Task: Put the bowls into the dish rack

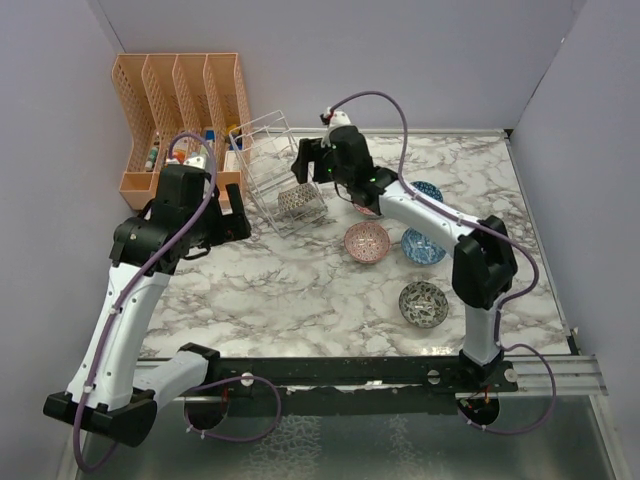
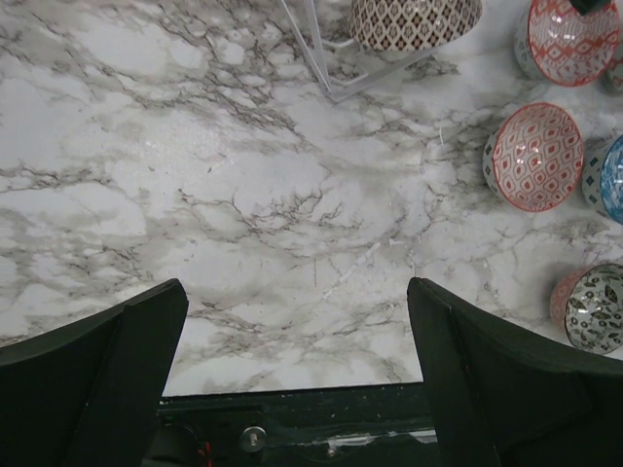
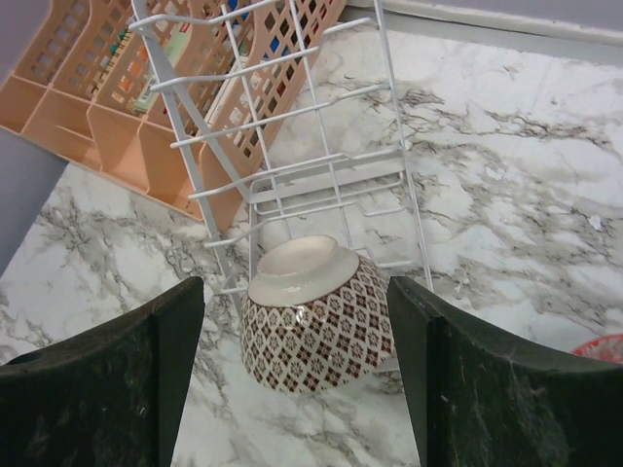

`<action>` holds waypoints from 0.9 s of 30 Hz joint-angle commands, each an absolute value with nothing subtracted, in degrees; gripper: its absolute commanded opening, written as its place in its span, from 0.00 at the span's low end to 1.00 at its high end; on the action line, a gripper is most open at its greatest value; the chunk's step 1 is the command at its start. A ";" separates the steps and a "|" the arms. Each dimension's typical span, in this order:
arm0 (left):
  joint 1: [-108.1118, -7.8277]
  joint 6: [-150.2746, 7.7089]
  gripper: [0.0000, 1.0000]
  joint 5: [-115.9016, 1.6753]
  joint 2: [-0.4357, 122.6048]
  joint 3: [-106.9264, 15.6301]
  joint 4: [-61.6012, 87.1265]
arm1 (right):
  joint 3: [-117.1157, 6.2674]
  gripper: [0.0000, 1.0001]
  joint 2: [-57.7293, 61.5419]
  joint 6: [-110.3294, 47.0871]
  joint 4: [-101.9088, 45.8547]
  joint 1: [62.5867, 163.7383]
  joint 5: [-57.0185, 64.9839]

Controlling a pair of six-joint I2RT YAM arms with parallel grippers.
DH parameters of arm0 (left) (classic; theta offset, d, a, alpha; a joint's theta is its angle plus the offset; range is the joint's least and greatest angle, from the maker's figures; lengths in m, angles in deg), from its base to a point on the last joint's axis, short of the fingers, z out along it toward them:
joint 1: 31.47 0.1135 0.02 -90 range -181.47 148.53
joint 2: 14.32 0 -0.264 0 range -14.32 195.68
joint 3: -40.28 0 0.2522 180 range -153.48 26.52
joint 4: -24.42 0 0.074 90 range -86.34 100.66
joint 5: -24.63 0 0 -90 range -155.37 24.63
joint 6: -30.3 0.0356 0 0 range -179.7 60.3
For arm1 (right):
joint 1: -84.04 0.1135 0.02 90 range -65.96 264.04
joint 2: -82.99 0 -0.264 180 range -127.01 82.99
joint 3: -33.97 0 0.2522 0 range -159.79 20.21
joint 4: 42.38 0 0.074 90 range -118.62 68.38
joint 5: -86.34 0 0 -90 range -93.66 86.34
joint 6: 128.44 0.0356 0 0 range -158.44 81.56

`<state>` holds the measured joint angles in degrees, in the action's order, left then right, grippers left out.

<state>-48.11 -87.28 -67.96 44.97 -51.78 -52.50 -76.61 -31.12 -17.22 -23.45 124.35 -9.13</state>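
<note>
The wire dish rack (image 1: 262, 160) (image 3: 292, 117) stands tilted at the back left. A brown patterned bowl (image 1: 302, 202) (image 3: 316, 321) (image 2: 414, 21) lies tipped on its side at the rack's near end, foot up. My right gripper (image 1: 312, 170) (image 3: 294, 292) hovers over this bowl, open, fingers either side and not gripping. Loose on the marble are a pink bowl (image 1: 367, 241) (image 2: 537, 156), a second pink bowl (image 2: 569, 39) under the right arm, a blue bowl (image 1: 423, 247) and a dark grey-green bowl (image 1: 423, 303) (image 2: 596, 306). My left gripper (image 1: 225, 215) (image 2: 297, 292) is open and empty.
A peach slotted file organiser (image 1: 180, 100) (image 3: 97, 107) stands left of the rack against the back wall. Another blue-rimmed bowl (image 1: 428, 190) peeks out behind the right arm. The purple walls close in the back and sides.
</note>
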 commanded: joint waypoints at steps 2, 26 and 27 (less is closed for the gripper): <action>-48.50 -86.03 0.99 -76.42 45.62 -60.71 -55.41 | -73.34 0.76 -22.63 -13.41 -16.47 121.79 -6.64; -48.56 -88.26 0.99 -80.53 53.39 -74.03 -53.50 | -70.97 0.77 -7.83 -18.17 11.69 111.82 1.82; -48.59 -88.62 0.99 -80.96 53.78 -73.98 -53.39 | -71.09 0.78 -7.59 -18.36 12.20 110.82 3.16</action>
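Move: The near red bowl sits on the table about 12 cm back and 18 cm right of the open right hand, some 20 cm below. The far red bowl is 17 cm right and barely ahead; the near blue bowl is 12 cm back and 29 cm right. The brown bowl, already racked, is nearly under this hand, 15 cm down. From the left hand the near red bowl is 10 cm ahead, 27 cm right, 26 cm down. Towards the near red bowl, the empty right hand swings away from the racked brown bowl, about 15 cm right and 8 cm back, rising some 4 cm and then sinking part-way while the fingers, still open, tip down some 20 degrees. The left hand lifts about 10 cm, with a little forward and left drift, its fingers tilting up. Neither touches anything. ##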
